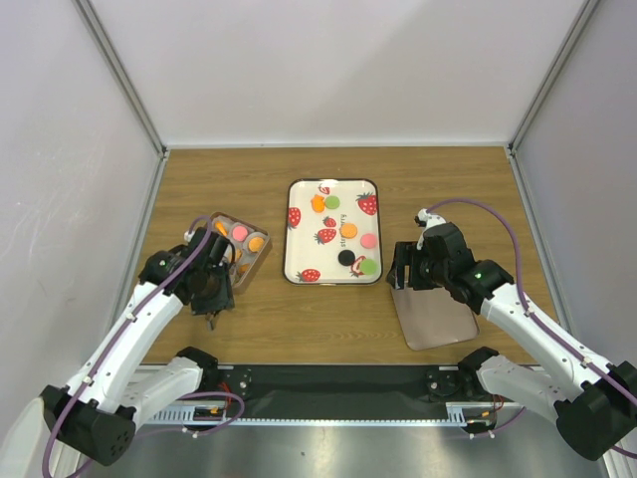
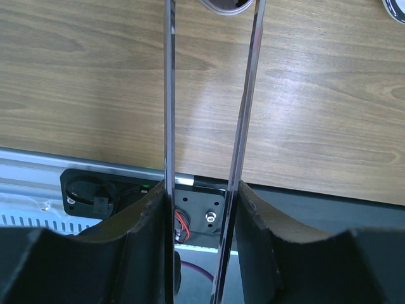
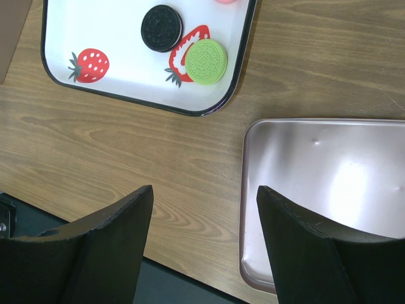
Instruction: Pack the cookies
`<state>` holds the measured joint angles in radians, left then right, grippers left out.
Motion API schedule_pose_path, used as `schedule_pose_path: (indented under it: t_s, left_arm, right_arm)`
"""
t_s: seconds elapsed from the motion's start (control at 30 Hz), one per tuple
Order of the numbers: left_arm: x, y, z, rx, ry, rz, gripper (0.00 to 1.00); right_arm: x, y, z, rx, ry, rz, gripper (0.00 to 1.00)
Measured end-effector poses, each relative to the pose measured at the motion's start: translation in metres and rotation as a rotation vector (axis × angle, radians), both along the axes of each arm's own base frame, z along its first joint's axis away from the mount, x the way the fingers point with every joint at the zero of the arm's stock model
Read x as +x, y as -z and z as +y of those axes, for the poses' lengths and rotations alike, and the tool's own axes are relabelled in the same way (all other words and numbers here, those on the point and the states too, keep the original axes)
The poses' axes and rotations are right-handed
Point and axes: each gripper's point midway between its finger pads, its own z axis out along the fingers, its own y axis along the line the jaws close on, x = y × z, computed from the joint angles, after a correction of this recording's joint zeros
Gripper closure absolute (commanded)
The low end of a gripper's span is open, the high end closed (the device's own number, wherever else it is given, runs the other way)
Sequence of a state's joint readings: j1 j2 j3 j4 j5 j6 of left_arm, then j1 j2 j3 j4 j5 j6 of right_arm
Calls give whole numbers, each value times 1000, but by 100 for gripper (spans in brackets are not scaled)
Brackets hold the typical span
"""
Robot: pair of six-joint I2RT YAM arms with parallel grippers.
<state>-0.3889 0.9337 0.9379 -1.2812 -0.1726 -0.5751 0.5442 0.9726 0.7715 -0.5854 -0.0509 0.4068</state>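
Several cookies lie on a white strawberry-print tray (image 1: 304,244): orange (image 1: 348,231), pink (image 1: 368,240), black (image 1: 346,257) and green (image 1: 369,266). More cookies, pink (image 1: 239,232) and orange (image 1: 256,242), sit in a small brownish box (image 1: 251,265) at the left. My left gripper (image 1: 211,299) hangs at the box's near end. In the left wrist view its fingers (image 2: 152,209) press on two thin shiny strips (image 2: 168,95) that look like the arms of tongs. My right gripper (image 3: 205,196) is open and empty, just right of the tray's near right corner.
A pinkish metal lid (image 1: 433,317) lies flat under and right of the right gripper; it fills the right side of the right wrist view (image 3: 329,190). The table's near edge with the black arm mounts (image 2: 209,215) is close below the left gripper. White walls enclose the table.
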Motion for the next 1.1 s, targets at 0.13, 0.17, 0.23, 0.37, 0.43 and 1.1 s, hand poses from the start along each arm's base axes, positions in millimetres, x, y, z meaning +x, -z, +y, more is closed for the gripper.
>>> schedule_pose_path:
  t_s: [0.13, 0.17, 0.23, 0.37, 0.43, 1.1]
  left_arm:
    - [1, -1, 0, 0, 0, 0, 53]
    - [1, -2, 0, 1, 0, 2, 53]
    - [1, -2, -1, 1, 0, 2, 52]
    - [2, -4, -1, 1, 0, 2, 52]
    - [2, -6, -1, 2, 1, 1, 52]
    - [59, -67, -36, -65, 80, -149, 52]
  right_arm:
    - [0, 0, 0, 0, 0, 0, 27]
    - [0, 0, 0, 0, 0, 0, 27]
    - [0, 0, 0, 0, 0, 0, 27]
    - [0, 0, 0, 0, 0, 0, 27]
    - [0, 0, 0, 0, 0, 0, 27]
    - [3, 2, -4, -3, 20, 10, 28]
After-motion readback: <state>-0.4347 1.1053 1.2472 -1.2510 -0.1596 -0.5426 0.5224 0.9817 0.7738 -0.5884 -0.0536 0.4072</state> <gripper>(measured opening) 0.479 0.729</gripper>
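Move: The black cookie in the tray, probably next, lies about 30 cm to the right of the left hand, 19 cm ahead and 13 cm below. The green cookie by it is 6 cm farther right and 3 cm nearer; the orange cookie stands about 8 cm beyond the black one. The cookie box's middle is some 18 cm ahead of the left hand, 2 cm to its right. From the idle right hand, the black cookie is about 17 cm left and 10 cm ahead. The tongs, still held half open in the left fingers, are drawn up from the cookie box, slowly at first, then faster: up about 7 cm and forward about 6 cm, swinging right towards the tray only near the end, by some 4 cm. The wrist tips the fingers back towards the base by about 10 degrees, and the grip opening stays as it was. ##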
